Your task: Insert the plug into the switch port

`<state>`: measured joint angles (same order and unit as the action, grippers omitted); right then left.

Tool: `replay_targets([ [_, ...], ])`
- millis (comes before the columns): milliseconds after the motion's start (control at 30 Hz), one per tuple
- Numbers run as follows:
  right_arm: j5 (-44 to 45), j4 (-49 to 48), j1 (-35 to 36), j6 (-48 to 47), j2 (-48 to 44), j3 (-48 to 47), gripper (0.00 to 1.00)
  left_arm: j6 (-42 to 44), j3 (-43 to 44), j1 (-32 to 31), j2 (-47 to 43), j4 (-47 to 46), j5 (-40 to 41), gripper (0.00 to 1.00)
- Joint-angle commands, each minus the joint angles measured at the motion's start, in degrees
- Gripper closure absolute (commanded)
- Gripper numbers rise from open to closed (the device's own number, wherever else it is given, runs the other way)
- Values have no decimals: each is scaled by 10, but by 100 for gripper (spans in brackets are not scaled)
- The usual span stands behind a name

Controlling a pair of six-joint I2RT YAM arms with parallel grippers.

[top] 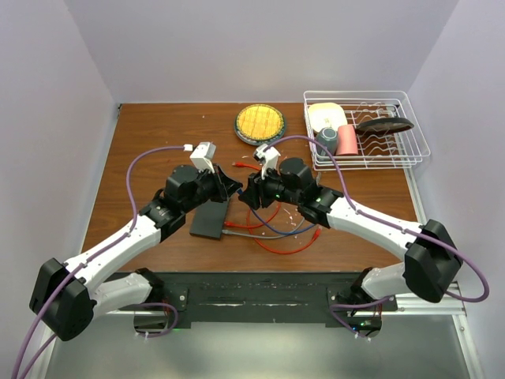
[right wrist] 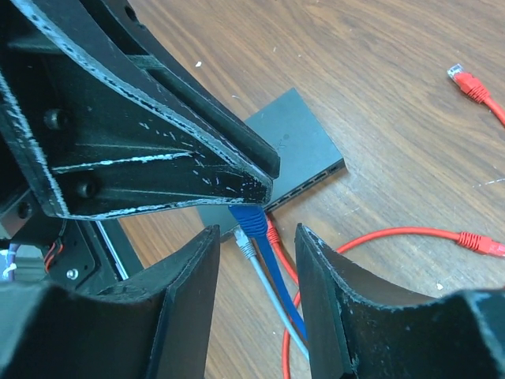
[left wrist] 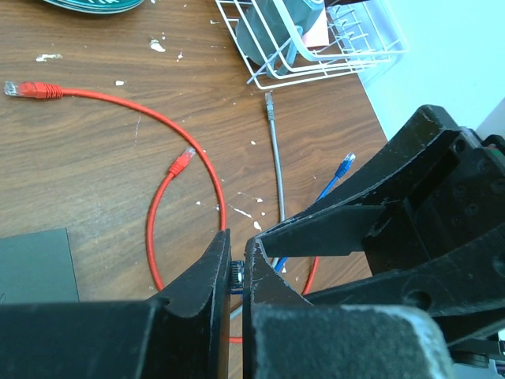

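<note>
The switch (right wrist: 293, 146) is a flat dark box on the wood, its row of ports facing right; it also shows in the top view (top: 209, 221). My left gripper (left wrist: 237, 243) is shut on a blue plug (left wrist: 234, 272), held high above the table. In the right wrist view the blue plug (right wrist: 252, 219) sticks out below the left fingers (right wrist: 237, 178). My right gripper (right wrist: 256, 230) is open, its jaws standing either side of the blue cable (right wrist: 280, 280) without touching it. A grey plug (right wrist: 246, 243) and a red plug (right wrist: 273, 234) lie at the switch's port edge.
Red cable (left wrist: 181, 142) loops over the table with loose red plugs (left wrist: 35, 90). A grey cable (left wrist: 276, 158) and the blue cable's other plug (left wrist: 346, 164) lie to the right. A round yellow dish (top: 259, 123) and a white wire rack (top: 410, 130) with crockery stand at the back.
</note>
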<state>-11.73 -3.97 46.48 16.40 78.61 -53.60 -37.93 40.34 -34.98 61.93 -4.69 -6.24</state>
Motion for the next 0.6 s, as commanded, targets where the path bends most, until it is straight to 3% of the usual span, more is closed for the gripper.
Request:
replay_targets([
  [0,-15,-24,0,-8,8,-10,55,-3,4,2,2,-27,-5,100],
  [267,-13,-32,0,-4,8,1,73,-3,4,2,2,-24,-8,100],
  [367,-16,-36,0,-1,6,6,89,-4,4,2,2,-24,-10,100],
  [400,-15,-37,0,-2,4,8,99,-4,4,2,3,-24,-10,100],
  [567,-12,-35,0,-6,1,10,100,-4,5,3,3,-23,-10,100],
])
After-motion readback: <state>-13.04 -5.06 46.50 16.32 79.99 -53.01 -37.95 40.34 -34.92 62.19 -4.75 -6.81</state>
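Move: The left hand already holds the blue plug right at its fingertips, boot hanging about 1 cm below its hand point. From the right hand's open fingers that plug is hardly off: roughly 1 cm ahead, 1 cm left and 1 cm lower. The switch lies on the table some 8 cm ahead, 11 cm left and 18 cm below the right hand; a loose red plug is about 19 cm ahead and 9 cm right, equally low. Down by about 1 cm, with barely half a centimetre of leftward creep, the right hand settles its parted fingers around the blue plug's boot just under the left fingertips, then shuts them from half open to nearly closed, pinching the boot. The left hand stays put and keeps its hold on the plug. ##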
